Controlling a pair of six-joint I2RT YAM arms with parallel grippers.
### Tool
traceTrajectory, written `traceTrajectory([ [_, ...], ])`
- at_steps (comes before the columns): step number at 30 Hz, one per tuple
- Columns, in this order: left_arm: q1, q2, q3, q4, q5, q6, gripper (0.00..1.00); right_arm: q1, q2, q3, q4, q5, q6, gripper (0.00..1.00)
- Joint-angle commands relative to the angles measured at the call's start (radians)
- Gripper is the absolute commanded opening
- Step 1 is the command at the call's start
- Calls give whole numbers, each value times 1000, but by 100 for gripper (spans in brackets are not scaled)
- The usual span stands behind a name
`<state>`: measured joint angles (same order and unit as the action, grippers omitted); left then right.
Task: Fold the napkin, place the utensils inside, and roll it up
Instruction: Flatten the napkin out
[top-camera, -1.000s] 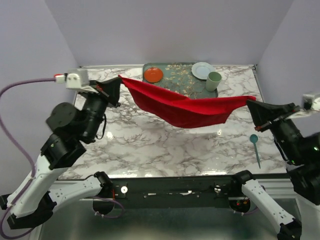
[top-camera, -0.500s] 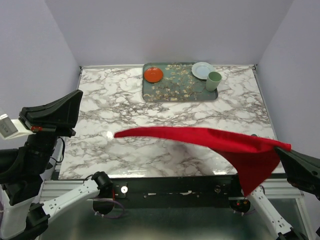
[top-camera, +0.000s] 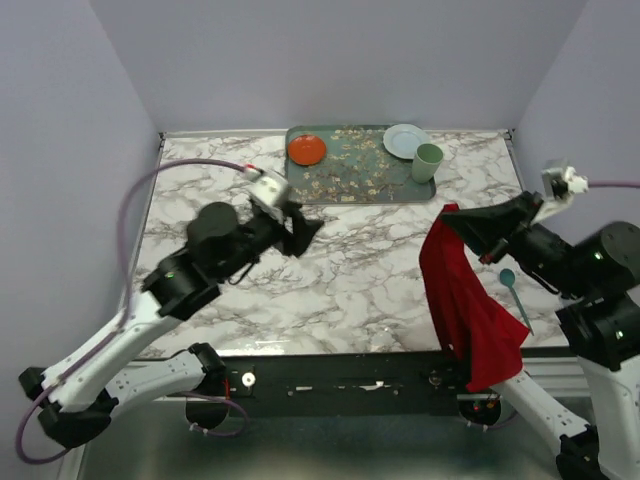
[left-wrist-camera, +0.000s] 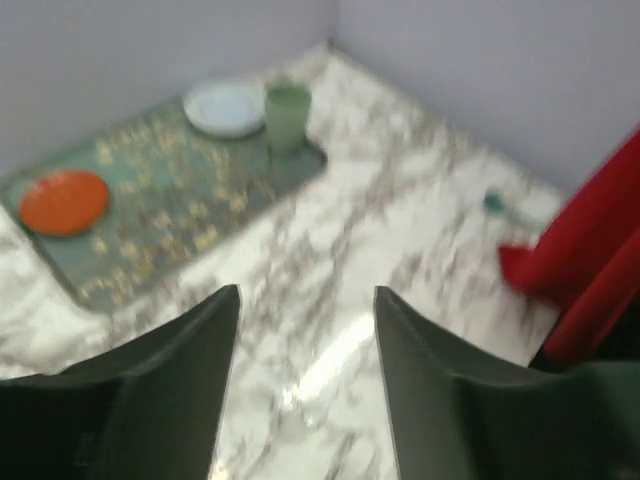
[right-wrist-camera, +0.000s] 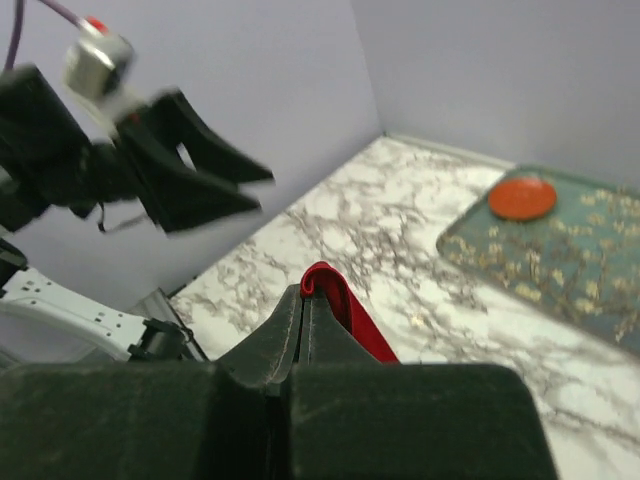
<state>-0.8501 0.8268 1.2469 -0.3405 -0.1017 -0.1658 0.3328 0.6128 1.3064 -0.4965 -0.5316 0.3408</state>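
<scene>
The red napkin (top-camera: 463, 300) hangs by one corner from my right gripper (top-camera: 452, 214) over the table's right side, its lower end drooping past the front edge. In the right wrist view the gripper (right-wrist-camera: 312, 291) is shut, with a fold of the napkin (right-wrist-camera: 345, 305) pinched at its tips. My left gripper (top-camera: 303, 231) hovers over the table's middle, open and empty; its fingers (left-wrist-camera: 190, 370) frame bare marble. A teal utensil (top-camera: 512, 293) lies on the table beside the hanging napkin and also shows in the left wrist view (left-wrist-camera: 503, 206).
A green patterned tray (top-camera: 360, 172) at the back holds an orange plate (top-camera: 306, 150), a white plate (top-camera: 404, 139) and a pale green cup (top-camera: 428, 161). The marble table (top-camera: 340, 280) lies between the arms. Walls close in on three sides.
The left gripper has let go of the napkin and swung in over the table's middle. The napkin, stretched between both arms before, now hangs from the right gripper alone.
</scene>
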Motion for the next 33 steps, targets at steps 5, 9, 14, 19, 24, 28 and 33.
traceTrajectory([
  [5,-9,101,-562,437,333,-132,91,2,87,30,-33,19,47,1],
  [9,-23,155,-613,572,225,-175,91,0,79,21,-31,-7,53,1],
  [14,-30,247,-688,727,371,-198,92,2,79,10,-20,-30,61,1],
  [19,-73,414,-705,906,566,-190,90,2,77,13,-16,-39,53,1],
  [24,-164,454,-731,980,509,-135,91,2,71,17,-16,-42,50,1],
  [28,-230,514,-705,954,368,-116,99,2,73,24,-14,-53,53,1],
  [33,-256,630,-666,930,194,-110,94,2,54,34,-14,-42,55,1],
])
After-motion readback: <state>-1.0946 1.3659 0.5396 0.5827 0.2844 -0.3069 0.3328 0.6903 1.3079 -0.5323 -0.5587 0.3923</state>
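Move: The napkin hangs from the shut right gripper; the middle of its loose cloth is about 32 cm right of the left hand, some 13 cm back and 15 cm lower. From the right hand that middle is roughly 8 cm back, 6 cm right and 16 cm below. The spoon lies about 53 cm right of the left hand and 3 cm ahead, the tray's middle 40 cm ahead and 15 cm right, both some 42 cm below. Drop the left gripper fast, about 30 cm, opening the half-open fingers wide, then carry it right some 17 cm and a little back towards the napkin's hanging free corner, turning clockwise about 35 degrees and tipping the fingers down. Keep the right gripper pinched on the napkin and held high, easing it slightly forward and down, then holding it there. ##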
